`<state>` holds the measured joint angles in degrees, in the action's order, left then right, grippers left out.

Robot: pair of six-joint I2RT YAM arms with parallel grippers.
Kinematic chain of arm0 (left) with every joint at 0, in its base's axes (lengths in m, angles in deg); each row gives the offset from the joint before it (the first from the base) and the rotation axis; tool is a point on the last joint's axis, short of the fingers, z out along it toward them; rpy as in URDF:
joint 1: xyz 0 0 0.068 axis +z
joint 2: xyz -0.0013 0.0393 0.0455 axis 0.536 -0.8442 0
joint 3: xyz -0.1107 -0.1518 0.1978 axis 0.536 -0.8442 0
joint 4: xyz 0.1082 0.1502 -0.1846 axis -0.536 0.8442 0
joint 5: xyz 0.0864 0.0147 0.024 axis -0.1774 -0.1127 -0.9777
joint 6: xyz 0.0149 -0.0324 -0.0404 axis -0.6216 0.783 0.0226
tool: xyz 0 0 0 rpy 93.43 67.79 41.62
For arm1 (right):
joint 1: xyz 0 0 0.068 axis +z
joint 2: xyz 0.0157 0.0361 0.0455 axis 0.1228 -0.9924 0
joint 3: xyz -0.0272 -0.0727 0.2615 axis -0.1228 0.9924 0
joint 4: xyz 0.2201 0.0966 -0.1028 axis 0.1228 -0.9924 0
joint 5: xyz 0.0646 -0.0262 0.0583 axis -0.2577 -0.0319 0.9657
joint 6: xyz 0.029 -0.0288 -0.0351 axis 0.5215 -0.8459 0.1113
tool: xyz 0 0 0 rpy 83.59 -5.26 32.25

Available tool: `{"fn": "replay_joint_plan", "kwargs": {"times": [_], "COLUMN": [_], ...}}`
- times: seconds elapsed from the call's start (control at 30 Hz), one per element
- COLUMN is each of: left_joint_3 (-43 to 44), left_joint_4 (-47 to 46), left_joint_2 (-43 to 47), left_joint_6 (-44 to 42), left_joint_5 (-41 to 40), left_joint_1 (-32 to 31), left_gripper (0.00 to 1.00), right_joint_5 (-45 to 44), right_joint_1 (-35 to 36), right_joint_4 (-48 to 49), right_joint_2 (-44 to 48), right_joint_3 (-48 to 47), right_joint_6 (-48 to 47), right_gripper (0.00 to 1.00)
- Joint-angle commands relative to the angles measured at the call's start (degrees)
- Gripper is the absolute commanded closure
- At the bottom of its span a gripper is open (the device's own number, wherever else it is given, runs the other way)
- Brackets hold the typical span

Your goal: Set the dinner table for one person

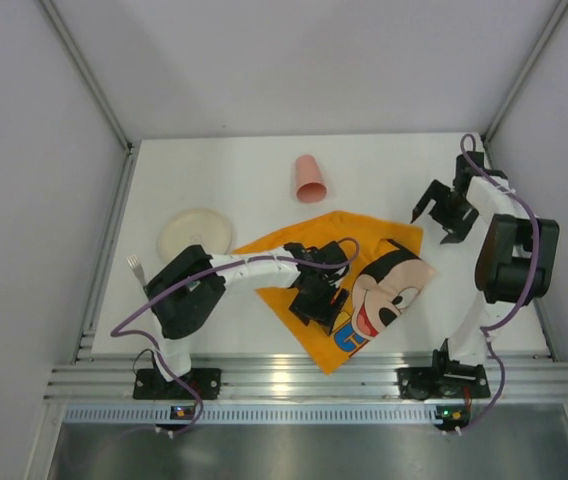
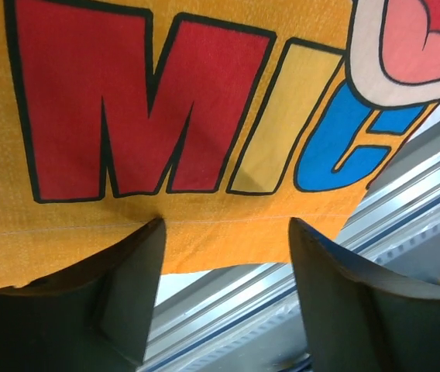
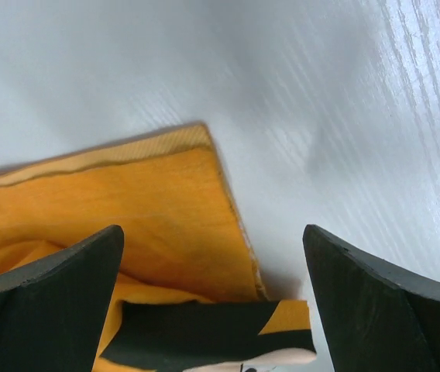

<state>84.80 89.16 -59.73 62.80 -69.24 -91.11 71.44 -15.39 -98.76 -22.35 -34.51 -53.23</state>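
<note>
The dinner table (image 1: 224, 165) is a white top with an orange Mickey Mouse cloth (image 1: 364, 285) spread slantwise at its near middle. A cream plate (image 1: 196, 233) lies at the left, with a fork (image 1: 135, 268) beside it. A pink cup (image 1: 310, 178) lies on its side further back. My left gripper (image 1: 316, 295) hovers low over the cloth's near edge (image 2: 204, 116), open, nothing between its fingers. My right gripper (image 1: 442, 215) hangs open above the cloth's far right corner (image 3: 166, 209), which looks folded over, with bare table (image 3: 359, 116) beside it.
Aluminium rails (image 1: 294, 378) run along the near edge, under the cloth's near tip (image 2: 297, 279). Another rail (image 1: 104, 250) lines the left side. Grey walls close in the back and both sides.
</note>
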Motion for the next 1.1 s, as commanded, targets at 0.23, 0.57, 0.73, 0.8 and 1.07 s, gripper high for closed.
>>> {"fn": "replay_joint_plan", "kwargs": {"times": [0.23, 0.57, 0.73, 0.8, 1.07], "left_joint_3": [-4.3, -6.0, -7.6, -8.5, -8.3], "left_joint_4": [-0.9, 3.3, 10.6, 14.2, 28.2], "left_joint_2": [0.1, 2.0, 8.6, 11.7, 22.5], "left_joint_6": [1.9, 1.7, -1.0, -2.6, -0.4], "left_joint_5": [0.3, -3.7, -4.5, -6.3, -22.0], "left_joint_1": [-0.1, 0.2, 0.4, 0.4, 2.6], "left_gripper": [0.84, 1.00, 1.00, 1.00, 1.00], "right_joint_5": [2.0, 7.4, 3.8, -0.9, -2.0], "right_joint_1": [0.2, 4.8, 3.2, 0.5, -4.1], "right_joint_4": [6.7, 11.5, 9.5, 7.3, -0.6], "right_joint_2": [-9.5, -12.5, -10.4, -8.8, -15.3], "right_joint_3": [-1.4, 0.0, -0.2, -3.9, -34.6], "right_joint_6": [-1.2, 0.2, -0.5, -0.9, -2.1], "right_gripper": [0.13, 0.95, 1.00, 1.00, 1.00]}}
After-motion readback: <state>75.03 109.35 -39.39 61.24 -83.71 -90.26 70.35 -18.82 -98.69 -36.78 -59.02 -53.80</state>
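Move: Under the right hand, some 6 cm down, lies the orange cloth's far-right corner, about 2 cm ahead and 3 cm to its left; the pink cup lies roughly 12 cm ahead of this hand and 31 cm to its left. The left hand hovers 2 cm above the cloth, whose near-left edge is about 2 cm back and 2 cm left; from it the plate lies around 21 cm ahead and 33 cm left. Sinking about 5 cm onto the cloth's far-right corner, the open right hand slides slightly forward and left, shuts and pinches the corner, then pulls it right and forward while lifting some 8 cm. The left fingers, already closing, shut low by the cloth's near-left edge, then leave empty, some 11 cm left and rising. ##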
